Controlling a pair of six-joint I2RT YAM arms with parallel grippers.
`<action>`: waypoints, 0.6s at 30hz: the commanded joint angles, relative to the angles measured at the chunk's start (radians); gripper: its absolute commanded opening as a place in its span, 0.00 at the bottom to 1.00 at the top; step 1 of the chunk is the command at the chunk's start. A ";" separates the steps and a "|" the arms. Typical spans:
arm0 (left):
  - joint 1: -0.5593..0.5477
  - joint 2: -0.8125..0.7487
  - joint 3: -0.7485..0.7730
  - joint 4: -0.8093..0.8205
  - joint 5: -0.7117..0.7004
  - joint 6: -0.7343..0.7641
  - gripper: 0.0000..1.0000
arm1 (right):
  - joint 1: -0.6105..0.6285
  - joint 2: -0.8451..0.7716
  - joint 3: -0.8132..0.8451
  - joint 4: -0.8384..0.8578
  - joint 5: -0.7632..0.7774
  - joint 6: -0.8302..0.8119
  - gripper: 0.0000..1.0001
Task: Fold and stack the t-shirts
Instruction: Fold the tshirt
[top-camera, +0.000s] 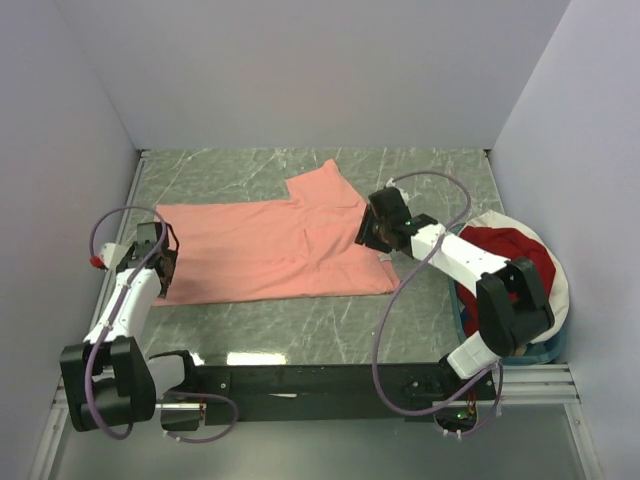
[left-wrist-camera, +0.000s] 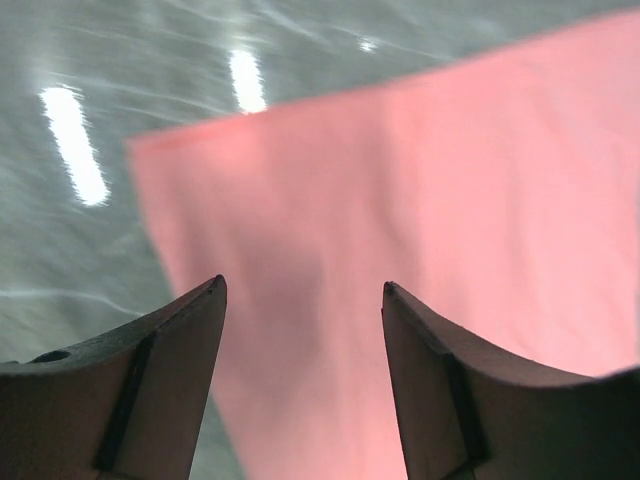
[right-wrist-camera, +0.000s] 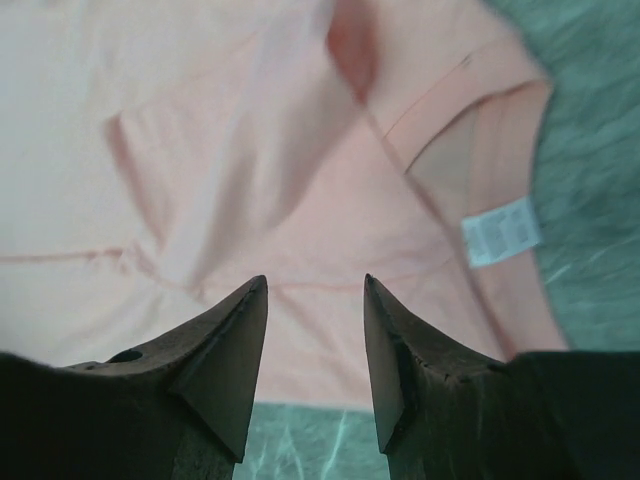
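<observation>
A salmon-pink t-shirt (top-camera: 265, 250) lies spread on the table, one sleeve (top-camera: 322, 190) pointing to the back. Its white neck label (right-wrist-camera: 501, 231) shows in the right wrist view. My left gripper (top-camera: 165, 262) hovers at the shirt's left hem, jaws open, pink cloth (left-wrist-camera: 400, 230) below them and nothing between. My right gripper (top-camera: 367, 232) is over the shirt's right end near the collar, jaws open and empty above the fabric (right-wrist-camera: 300, 230). A dark red t-shirt (top-camera: 500, 245) lies heaped in the basket at the right.
The white-rimmed round basket (top-camera: 556, 290) stands at the right edge beside the right arm. Grey walls close the table on the left, back and right. The grey marbled tabletop (top-camera: 300, 320) runs in front of the shirt.
</observation>
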 joint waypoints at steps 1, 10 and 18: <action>-0.075 -0.030 0.080 -0.046 -0.026 -0.063 0.70 | 0.048 -0.063 -0.111 0.136 -0.046 0.104 0.50; -0.242 0.229 0.179 0.010 -0.014 -0.063 0.68 | 0.090 0.019 -0.225 0.250 -0.057 0.219 0.50; -0.262 0.341 0.143 0.069 0.020 -0.039 0.68 | 0.042 -0.017 -0.366 0.252 -0.050 0.268 0.52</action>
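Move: The folded t-shirt's near edge at its neck end lies about 10 cm back, 2 cm left and 8 cm below the right hand; its white tag is 4 cm right and 1 cm back, the far sleeve tip 18 cm ahead and 9 cm left, both also 8 cm down. For the left hand, the hem-end patch lies about 5 cm ahead, 7 cm right and 6 cm down; the shirt's far left corner is roughly 19 cm ahead, level sideways, and its near left corner 3 cm back, 2 cm left. The t-shirt's near strip, left of the tag, is what the open right hand sinks towards: some 7 cm down while drawing back about 5 cm and slightly left, its left side rolling up and its fingers tipping down. Meanwhile the open left hand arcs right and forward over the hem end, first rising, then dropping close above the cloth, turning a little clockwise; contact can't be seen for either hand. ##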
